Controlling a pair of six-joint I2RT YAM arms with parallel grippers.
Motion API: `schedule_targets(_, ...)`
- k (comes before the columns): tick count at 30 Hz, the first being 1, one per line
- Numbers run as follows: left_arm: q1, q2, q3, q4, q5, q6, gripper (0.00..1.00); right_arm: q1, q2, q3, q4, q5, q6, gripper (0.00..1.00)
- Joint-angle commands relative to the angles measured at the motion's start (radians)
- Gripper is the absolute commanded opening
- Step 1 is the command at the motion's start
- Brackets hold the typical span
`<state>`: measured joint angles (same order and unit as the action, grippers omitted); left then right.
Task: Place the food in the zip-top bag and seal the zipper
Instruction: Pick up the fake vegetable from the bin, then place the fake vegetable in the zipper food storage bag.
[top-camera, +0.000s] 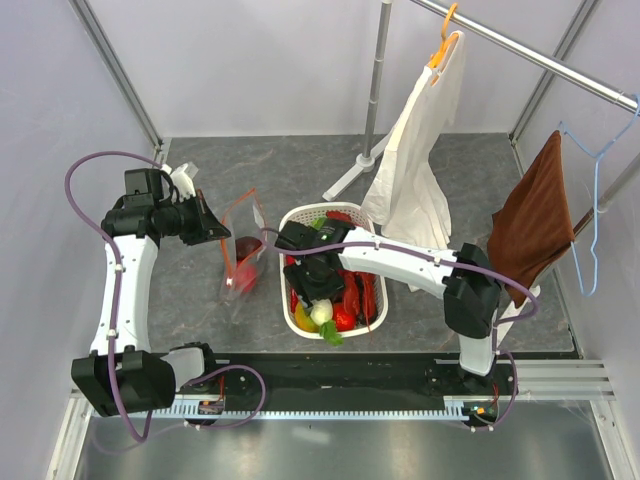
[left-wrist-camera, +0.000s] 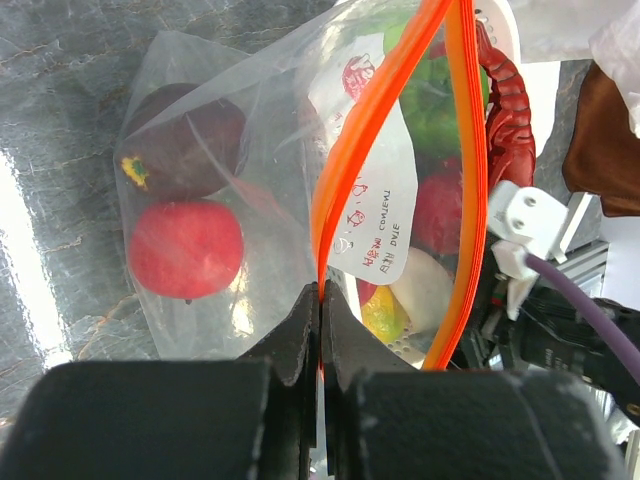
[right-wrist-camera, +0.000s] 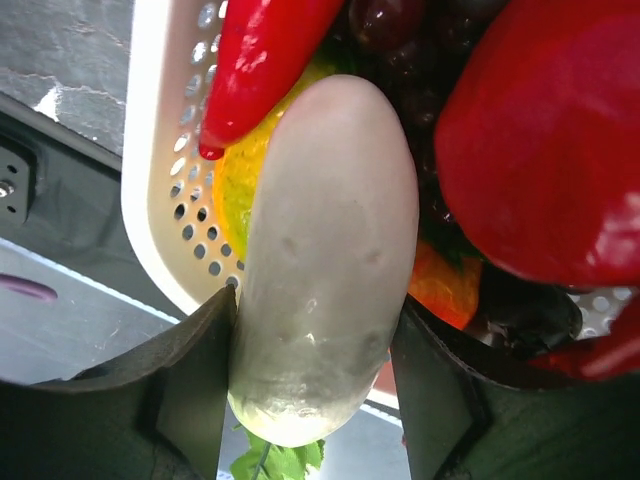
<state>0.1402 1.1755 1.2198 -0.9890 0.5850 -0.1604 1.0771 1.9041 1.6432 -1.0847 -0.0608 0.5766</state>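
The clear zip-top bag (top-camera: 243, 250) hangs open left of the basket. My left gripper (left-wrist-camera: 322, 300) is shut on one side of its orange-red zipper (left-wrist-camera: 350, 150), holding the mouth open. Inside the bag lie a dark purple bulb (left-wrist-camera: 185, 140) and a red round fruit (left-wrist-camera: 185, 250). My right gripper (right-wrist-camera: 315, 370) is down in the white basket (top-camera: 375, 262), jaws closed against both sides of the white radish (right-wrist-camera: 325, 250), whose green leaves show below. In the top view the right gripper (top-camera: 318, 285) sits over the food, and the radish (top-camera: 321, 313) shows at the basket's near end.
In the basket lie a red chili (right-wrist-camera: 265, 55), a large red fruit (right-wrist-camera: 545, 140), grapes (right-wrist-camera: 400, 30), a yellow piece (top-camera: 303, 318) and a green pepper (left-wrist-camera: 440, 100). A red lobster (left-wrist-camera: 510, 100) shows beyond the bag. A garment stand (top-camera: 372, 110) with white cloth and a brown towel (top-camera: 535, 215) stands behind.
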Motion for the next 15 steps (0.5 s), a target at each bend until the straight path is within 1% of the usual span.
schedule_targets(1, 0.009, -0.017, -0.011, 0.027, 0.004, -0.016, 0.02, 0.003, -0.073, 0.035, 0.008, 0.019, -0.020, 0.51)
schedule_targets(4, 0.007, -0.028, -0.029, 0.036, -0.001, -0.014, 0.02, 0.001, -0.074, 0.110, 0.012, 0.016, -0.043, 0.45)
schedule_targets(6, 0.009, -0.033, -0.037, 0.041, -0.007, -0.014, 0.02, 0.003, -0.095, 0.144, 0.012, 0.035, -0.050, 0.44)
schedule_targets(8, 0.007, -0.033, -0.032, 0.041, -0.008, -0.014, 0.02, 0.001, -0.115, 0.144, 0.012, 0.055, -0.063, 0.44)
schedule_targets(9, 0.007, -0.033, -0.028, 0.041, -0.010, -0.016, 0.02, 0.001, -0.135, 0.145, 0.016, 0.099, -0.070, 0.42)
schedule_targets(11, 0.007, -0.033, -0.020, 0.041, -0.013, -0.018, 0.02, 0.001, -0.155, 0.161, 0.023, 0.130, -0.101, 0.39)
schedule_targets(12, 0.007, -0.031, -0.017, 0.041, -0.011, -0.021, 0.02, 0.001, -0.169, 0.190, 0.026, 0.148, -0.110, 0.35)
schedule_targets(15, 0.009, -0.028, -0.014, 0.042, -0.002, -0.024, 0.02, 0.001, -0.189, 0.271, 0.048, 0.199, -0.145, 0.31)
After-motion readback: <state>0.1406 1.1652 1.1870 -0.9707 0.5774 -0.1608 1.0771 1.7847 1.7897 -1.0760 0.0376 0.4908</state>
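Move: The white vegetable is already pinched in the right hand, low in the bin; the open bag mouth it is bound for lies about 13 cm ahead, 13 cm left and 8 cm above. The bin's middle is some 6 cm ahead and 5 cm right of the right hand, with the yellow fruit 3 cm back and 1 cm left. The red tomato sits 4 cm back and 6 cm right. From the left hand, the mouth's middle is roughly 2 cm ahead, 3 cm right and slightly below. The white vegetable, still pinched between the right fingers with its leafy end towards the bases, is hoisted nearly 9 cm, speeding up, while the right hand also eases some 3 cm forward, towards the bag mouth. The wrist tilts about 20 degrees, swinging the fingers forward and left. The left fingers keep the bag's orange zipper edge shut in their grip. ##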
